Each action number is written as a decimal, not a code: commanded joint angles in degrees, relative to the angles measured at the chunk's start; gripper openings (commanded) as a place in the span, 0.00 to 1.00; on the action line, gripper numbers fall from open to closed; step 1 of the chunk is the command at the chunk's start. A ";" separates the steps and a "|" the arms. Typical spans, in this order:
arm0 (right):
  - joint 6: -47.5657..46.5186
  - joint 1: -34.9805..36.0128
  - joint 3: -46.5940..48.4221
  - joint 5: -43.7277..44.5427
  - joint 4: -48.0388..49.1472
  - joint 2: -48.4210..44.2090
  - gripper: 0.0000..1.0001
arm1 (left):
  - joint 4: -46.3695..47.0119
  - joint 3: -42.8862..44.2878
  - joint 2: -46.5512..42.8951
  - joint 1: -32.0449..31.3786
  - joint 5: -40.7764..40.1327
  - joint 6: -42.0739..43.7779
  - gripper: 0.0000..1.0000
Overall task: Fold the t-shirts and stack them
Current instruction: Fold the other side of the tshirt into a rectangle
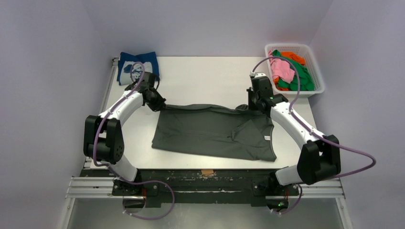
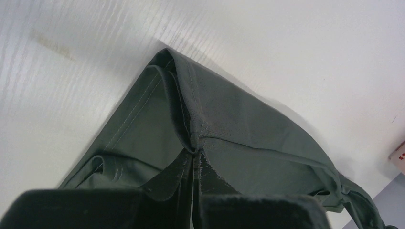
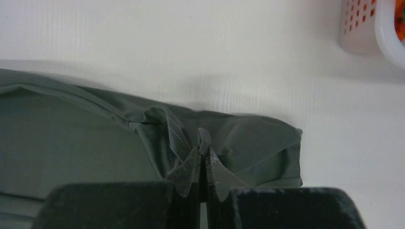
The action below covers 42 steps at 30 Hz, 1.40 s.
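A plain dark grey t-shirt (image 1: 210, 136) lies spread across the middle of the table, its far edge lifted into a taut line between both arms. My left gripper (image 1: 161, 106) is shut on the shirt's far left corner, the cloth (image 2: 229, 129) bunching at my closed fingertips (image 2: 195, 151). At the far right corner my right gripper (image 1: 248, 107) is shut on a pinch of the same grey cloth (image 3: 248, 138), a small fold poking out above the tips (image 3: 203, 151). A folded navy blue t-shirt with white print (image 1: 137, 66) rests at the back left corner.
A white plastic mesh basket (image 1: 315, 89) stands at the back right, holding pink, green and orange t-shirts (image 1: 289, 70); its corner (image 3: 358, 28) shows in the right wrist view. A small tan scrap (image 1: 207, 172) lies at the table's near edge.
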 commanded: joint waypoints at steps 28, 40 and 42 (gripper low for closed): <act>24.54 2.67 -28.15 -15.66 -13.87 -32.01 0.44 | -4.35 -16.92 -18.82 -0.59 -3.31 2.36 0.38; 30.30 2.60 -22.37 -9.87 -10.16 -32.35 0.99 | 1.16 -8.25 -24.24 -1.16 3.99 3.93 1.00; 31.15 2.61 -22.23 -8.40 -10.06 -30.58 0.99 | 2.38 -7.31 -22.94 -2.10 3.09 3.90 1.00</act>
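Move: Both hands already hold the shirt's far edge. Its place along the shirt's middle is about 8 cm back, 1 cm left and 4 cm below the left hand; the right hand's share is some 14 cm back and 11 cm below. The folded blue shirt lies roughly 24 cm ahead and 14 cm left of the left hand. From the right hand, the neck label is about 12 cm back and 10 cm right; the basket, 25 cm ahead and 25 cm right. Draw both pinched ends of the far edge back over the shirt: the left gripper some 8 cm, sinking slightly, the right about 17 cm, dipping late as its left side rolls up. Then open both wide and let go, lifting the left about 9 cm and the right a little, both easing forward again. ##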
